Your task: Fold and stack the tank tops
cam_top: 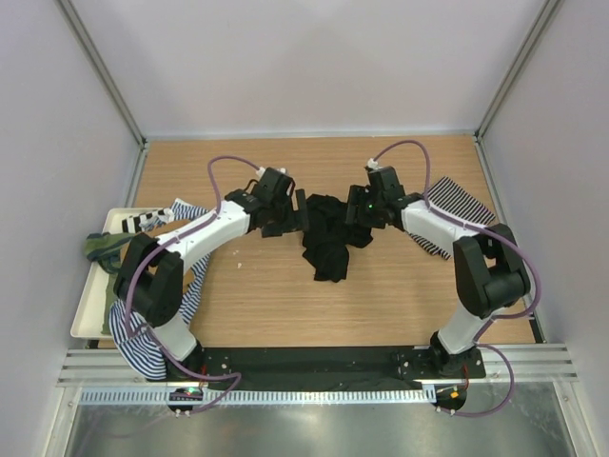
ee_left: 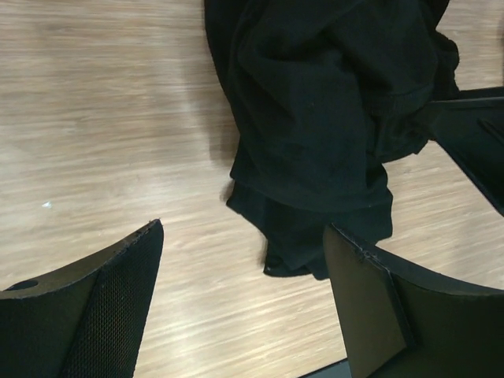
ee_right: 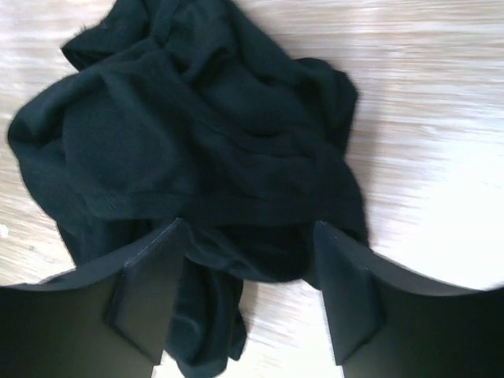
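Observation:
A plain black tank top (cam_top: 328,243) lies crumpled in a heap at the middle of the wooden table. My left gripper (cam_top: 291,217) hovers at its left edge, open. In the left wrist view bare wood and the lower end of the black top lie between the fingers of the left gripper (ee_left: 244,252), and the rest of the top (ee_left: 315,118) sits just beyond them. My right gripper (cam_top: 358,211) is at the heap's right side, also open. In the right wrist view the jaws of the right gripper (ee_right: 248,236) stand wide over a fold of the black top (ee_right: 197,142). A finely black-and-white striped tank top (cam_top: 459,202) lies under the right arm.
A white tray (cam_top: 86,319) sits at the left table edge. A green top (cam_top: 98,246) lies on it, and a blue-and-white striped top (cam_top: 133,345) drapes over it under the left arm. Grey walls close in the table on three sides.

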Controlling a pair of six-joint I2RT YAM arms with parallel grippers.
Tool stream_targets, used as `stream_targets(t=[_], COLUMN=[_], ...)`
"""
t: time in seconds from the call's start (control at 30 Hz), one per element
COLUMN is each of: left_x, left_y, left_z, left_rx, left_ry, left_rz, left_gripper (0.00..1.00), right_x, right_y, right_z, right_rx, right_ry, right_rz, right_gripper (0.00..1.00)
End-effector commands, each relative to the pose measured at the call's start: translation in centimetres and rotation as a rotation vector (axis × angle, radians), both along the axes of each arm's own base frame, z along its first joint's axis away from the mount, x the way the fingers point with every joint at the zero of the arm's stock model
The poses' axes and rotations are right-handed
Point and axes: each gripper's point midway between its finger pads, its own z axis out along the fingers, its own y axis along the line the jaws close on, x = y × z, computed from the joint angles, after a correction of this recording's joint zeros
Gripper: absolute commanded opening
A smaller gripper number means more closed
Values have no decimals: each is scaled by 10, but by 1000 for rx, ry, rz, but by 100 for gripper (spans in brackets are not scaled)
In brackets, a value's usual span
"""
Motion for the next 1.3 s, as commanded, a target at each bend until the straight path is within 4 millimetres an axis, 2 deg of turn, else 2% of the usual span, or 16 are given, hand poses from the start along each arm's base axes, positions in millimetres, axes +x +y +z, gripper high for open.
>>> stream_targets(t=[0.0,0.1,0.13,0.2,0.33,0.57,0.63,0.67,0.73,0.77,0.87,0.93,1.03,1.17,1.23,1.27], left_x=[17,22,24,28,36,56,59,60,61,59,56,48,35,-5,-24,-37], left_y=[-24,-34,-35,-42,-55,-69,-74,-77,-76,-70,-43,-30,4,44,46,54], left_z=[12,10,7,6,0,-22,-31,-31,-28,-28,7,47,78,158,183,208], left_rx=[-108,-149,-149,-170,-207,-202,-206,-215,-210,-185,-110,-100,14,66,68,50], left_ry=[-93,-117,-116,-125,-121,-95,-79,-82,-98,-109,-203,-274,-322,-459,-503,-540], left_rz=[-49,-71,-75,-85,-94,-85,-91,-101,-108,-113,-85,-87,-42,-4,-34,-36], left_gripper=[83,83,83,83,82,70,59,40,21,0,0,0,0,0,0,0], right_x=[16,15,14,12,3,-16,-17,-19,-17,-16,-19,-25,-35,-54,-66,-71], right_y=[10,8,7,7,3,-7,-10,-10,-22,-28,-43,-50,-58,-56,-50,-47], right_z=[3,1,5,27,71,120,132,143,152,163,178,186,206,237,260,271], right_rx=[-47,-75,-77,-56,-24,5,14,25,-9,-18,-63,-72,-55,16,80,105], right_ry=[-24,-12,-18,-76,-185,-296,-327,-353,-375,-395,-414,-424,-474,-553,-614,-640], right_rz=[9,3,2,4,9,4,-8,-9,-63,-89,-143,-168,-185,-151,-108,-90], right_gripper=[65,34,15,4,1,1,1,1,1,1,1,1,1,1,1,1])
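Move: The black tank top lies bunched under both open hands: its middle is about 9 cm to the left hand's right, level with it and some 7 cm lower, and about 6 cm left of the right hand, 4 cm nearer the base and 3 cm below. The folded striped top lies some 18 cm to the right of the right hand, level with it. The striped cloth draped over the tray is roughly 27 cm left and 13 cm back from the left hand. The black tank top's right side is pinched first, the right hand shutting almost where it is and beginning to lift, while the left reaches about 9 cm right and forward, sinks and closes on the far left part. Both then raise the cloth, drawing back and spreading apart, each ending some 23 cm above its grip with the fingers tilted up nearly 30 degrees. ##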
